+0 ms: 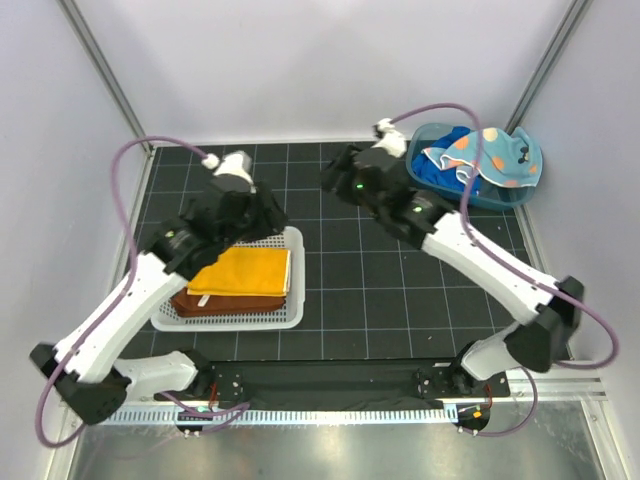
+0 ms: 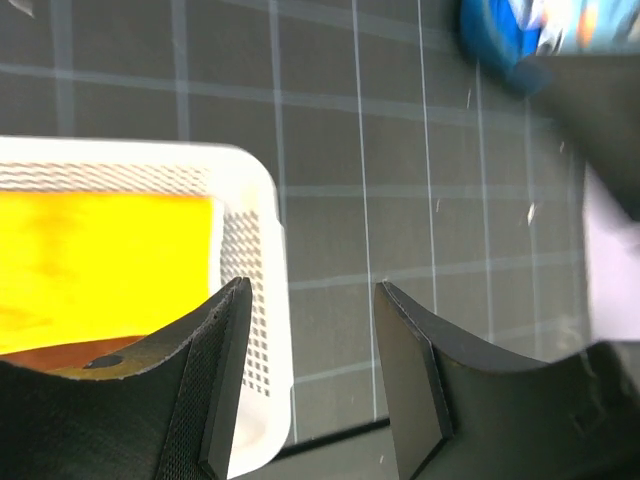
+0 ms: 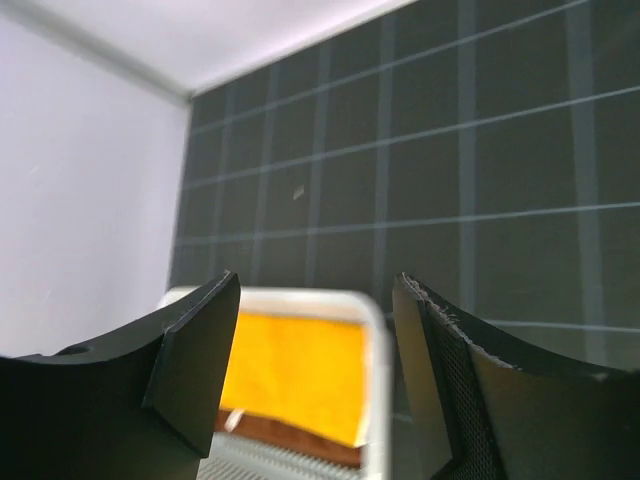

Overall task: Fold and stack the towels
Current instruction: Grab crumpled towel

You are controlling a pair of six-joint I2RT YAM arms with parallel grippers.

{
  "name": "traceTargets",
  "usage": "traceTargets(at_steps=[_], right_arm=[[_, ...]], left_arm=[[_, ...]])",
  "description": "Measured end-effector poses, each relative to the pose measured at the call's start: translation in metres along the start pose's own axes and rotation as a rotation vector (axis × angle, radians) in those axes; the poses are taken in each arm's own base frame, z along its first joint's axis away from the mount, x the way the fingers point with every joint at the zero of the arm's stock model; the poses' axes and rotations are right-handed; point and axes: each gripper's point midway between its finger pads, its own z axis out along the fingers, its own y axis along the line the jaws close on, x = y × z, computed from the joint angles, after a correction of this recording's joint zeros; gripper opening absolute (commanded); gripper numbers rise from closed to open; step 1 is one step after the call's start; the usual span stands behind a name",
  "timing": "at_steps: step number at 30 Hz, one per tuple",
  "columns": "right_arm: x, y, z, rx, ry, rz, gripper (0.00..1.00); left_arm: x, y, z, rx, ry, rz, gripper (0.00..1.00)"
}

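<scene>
A folded yellow-orange towel (image 1: 243, 270) lies on a folded rust-brown towel (image 1: 225, 303) inside the white mesh basket (image 1: 297, 300). My left gripper (image 1: 268, 222) hovers over the basket's far right corner. It is open and empty; in the left wrist view its gripper (image 2: 312, 290) frames the basket rim (image 2: 250, 190) beside the yellow towel (image 2: 100, 260). My right gripper (image 1: 330, 178) hangs open and empty over the mat's middle back. The right wrist view shows that gripper (image 3: 318, 283) facing the stacked yellow towel (image 3: 300, 370) and brown towel (image 3: 290, 435). A spotted light-blue towel (image 1: 485, 155) and a royal blue towel (image 1: 440, 172) sit crumpled in the tub.
The blue plastic tub (image 1: 520, 195) stands at the back right corner of the black gridded mat. White walls enclose the left, back and right sides. The arms' bases and a black rail run along the near edge.
</scene>
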Motion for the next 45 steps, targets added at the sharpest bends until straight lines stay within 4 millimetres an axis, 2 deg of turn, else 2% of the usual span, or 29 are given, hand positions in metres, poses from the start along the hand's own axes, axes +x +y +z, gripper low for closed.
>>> traceTargets(at_steps=[2, 7, 10, 13, 16, 18, 23, 27, 32, 35, 41, 45], right_arm=[[-0.026, -0.035, -0.010, 0.068, -0.056, 0.002, 0.70], [-0.068, -0.126, -0.021, 0.277, -0.125, -0.031, 0.72], [-0.092, -0.176, -0.024, 0.392, -0.148, -0.042, 0.72], [-0.109, -0.215, -0.023, 0.471, -0.152, -0.043, 0.72], [-0.119, -0.253, -0.012, 0.544, -0.136, -0.041, 0.72], [-0.121, -0.279, 0.002, 0.586, -0.110, -0.036, 0.72], [-0.119, -0.339, 0.036, 0.680, -0.054, -0.024, 0.72], [-0.128, -0.367, 0.059, 0.733, -0.054, -0.022, 0.72], [-0.145, -0.381, 0.093, 0.752, -0.088, -0.046, 0.72], [-0.148, -0.391, 0.109, 0.769, -0.102, -0.054, 0.72], [-0.157, -0.412, 0.147, 0.804, -0.127, -0.066, 0.72], [-0.160, -0.423, 0.166, 0.825, -0.127, -0.071, 0.65]], left_arm=[[0.022, -0.010, 0.019, 0.002, 0.060, 0.036, 0.56], [0.075, -0.026, 0.064, -0.014, 0.175, 0.097, 0.56], [0.109, -0.029, 0.092, -0.035, 0.238, 0.133, 0.56], [0.140, -0.025, 0.115, -0.066, 0.296, 0.165, 0.55], [0.167, -0.014, 0.135, -0.106, 0.346, 0.189, 0.55], [0.179, -0.006, 0.144, -0.130, 0.370, 0.201, 0.55], [0.189, 0.001, 0.154, -0.147, 0.380, 0.216, 0.56], [0.188, 0.004, 0.157, -0.148, 0.371, 0.209, 0.56], [0.194, 0.029, 0.160, -0.188, 0.388, 0.200, 0.57], [0.198, 0.039, 0.158, -0.209, 0.406, 0.208, 0.56], [0.190, 0.034, 0.152, -0.179, 0.395, 0.214, 0.56], [0.184, 0.028, 0.149, -0.154, 0.389, 0.225, 0.56]])
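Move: The light-blue polka-dot towel, lying crumpled in the blue tub, has its middle about 45 cm to the right of the right hand, 26 cm farther out and 22 cm below. The plain blue towel lies under its near left corner, roughly 8 cm left of that middle and 3 cm nearer. From the left hand the polka-dot towel is some 59 cm right, 34 cm ahead and 21 cm down; the white basket's middle is about 13 cm to its left, 4 cm back and 28 cm below. The empty right hand sweeps about 35 cm to the right, clear of the white basket's side of the table, then swings into a forward reach of some 26 cm while sinking about 19, turning clockwise and rolling its left side down, until its still-open fingers hang over the near left corner of the polka-dot towel; no touch can be seen. Meanwhile the left hand, open and empty, drops more than 20 cm and shifts right off the basket, then comes back left a few centimetres and stays low over bare tiles just beyond the basket's right rim. ##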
